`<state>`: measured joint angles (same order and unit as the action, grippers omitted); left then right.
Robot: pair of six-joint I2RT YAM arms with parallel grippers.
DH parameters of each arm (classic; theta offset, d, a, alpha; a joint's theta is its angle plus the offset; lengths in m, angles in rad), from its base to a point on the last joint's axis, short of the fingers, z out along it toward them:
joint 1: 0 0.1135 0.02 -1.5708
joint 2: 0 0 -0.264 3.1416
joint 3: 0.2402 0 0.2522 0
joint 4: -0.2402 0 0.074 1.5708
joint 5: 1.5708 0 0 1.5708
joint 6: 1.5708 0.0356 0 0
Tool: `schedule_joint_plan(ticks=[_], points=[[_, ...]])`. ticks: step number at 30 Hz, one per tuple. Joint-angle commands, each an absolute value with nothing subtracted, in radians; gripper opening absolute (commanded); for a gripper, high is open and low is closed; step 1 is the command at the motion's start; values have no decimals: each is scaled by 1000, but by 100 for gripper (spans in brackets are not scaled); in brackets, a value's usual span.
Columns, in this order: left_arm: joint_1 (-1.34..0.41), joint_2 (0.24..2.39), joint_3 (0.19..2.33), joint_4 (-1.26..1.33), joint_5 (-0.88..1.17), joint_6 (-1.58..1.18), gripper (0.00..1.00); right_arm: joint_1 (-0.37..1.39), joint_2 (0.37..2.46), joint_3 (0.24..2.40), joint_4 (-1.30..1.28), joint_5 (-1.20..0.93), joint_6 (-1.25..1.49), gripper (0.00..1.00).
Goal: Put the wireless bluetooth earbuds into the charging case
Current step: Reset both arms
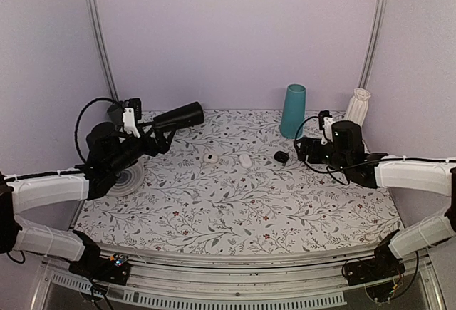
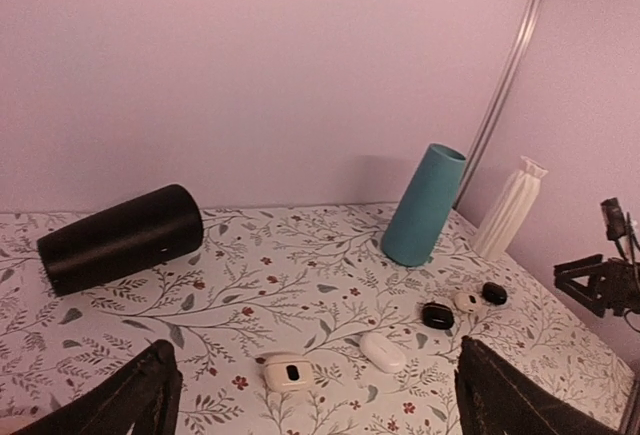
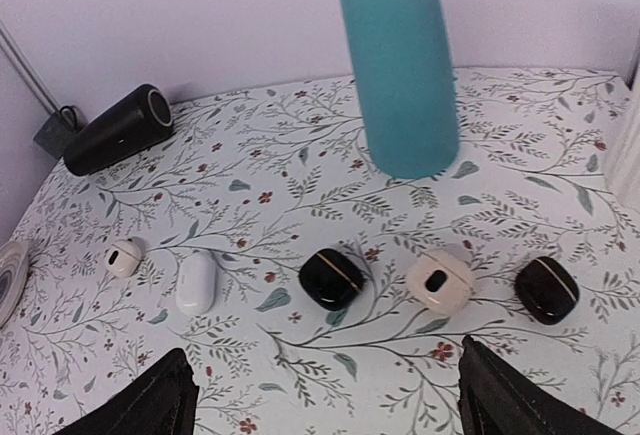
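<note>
The glossy white pebble-shaped charging case lies shut on the floral tabletop, mid-table. To its left sits a white round piece with a dark centre. On its right come a black lump, a cream round piece with a dark centre and a second black lump. I cannot tell which of these are the earbuds. My right gripper hangs open at the right end of that row, holding nothing. My left gripper is open and empty, raised far left.
A teal vase and a white ribbed vase stand at the back right. A black cylinder lies on its side at the back left, near the left gripper. A grey round disc sits under the left arm.
</note>
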<state>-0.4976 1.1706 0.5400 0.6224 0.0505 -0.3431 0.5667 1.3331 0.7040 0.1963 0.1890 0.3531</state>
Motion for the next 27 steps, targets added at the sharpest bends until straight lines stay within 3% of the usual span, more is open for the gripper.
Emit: schedule_joint_plan(ticks=[1, 6, 10, 13, 16, 22, 27], points=[[-466, 1146, 516, 524, -228, -298, 96, 479, 1199, 569, 319, 331, 253, 91], [-430, 1147, 434, 617, -288, -219, 96, 337, 1090, 449, 444, 382, 178, 91], [-384, 1174, 416, 628, -303, -171, 96, 162, 1130, 412, 504, 331, 120, 91], [-347, 1195, 402, 647, -316, -151, 96, 64, 1181, 325, 709, 322, 108, 91], [-291, 1195, 410, 613, -285, -177, 96, 55, 1267, 215, 1001, 358, 70, 91], [-187, 1194, 411, 606, -255, -193, 96, 44, 1462, 205, 1300, 298, 34, 91], [-138, 1207, 369, 708, -298, -70, 96, 44, 1540, 201, 1362, 213, -10, 92]])
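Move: Ahead of the right hand, roughly 18 cm out and 25 cm to its right, stands the white vase. The closed white charging case lies 7 cm ahead, 17 cm left and 15 cm below; the near black pod is 9 cm ahead, 3 cm left, the white pod 9 cm ahead, 5 cm right. For the left hand the plate is level, about 17 cm left, 25 cm down; the charging case is 9 cm ahead, 29 cm right. Swinging outward to reset, both empty hands stay open and leave the charging case. The right sweeps about 23 cm right towards the vase's side, nearly level, then dips some 5 cm and comes up slightly, turning about 30 degrees clockwise as its fingers tip up. The left travels 18 cm left and sinks 7 cm to hang over the plate, turning some 35 degrees counter-clockwise. ##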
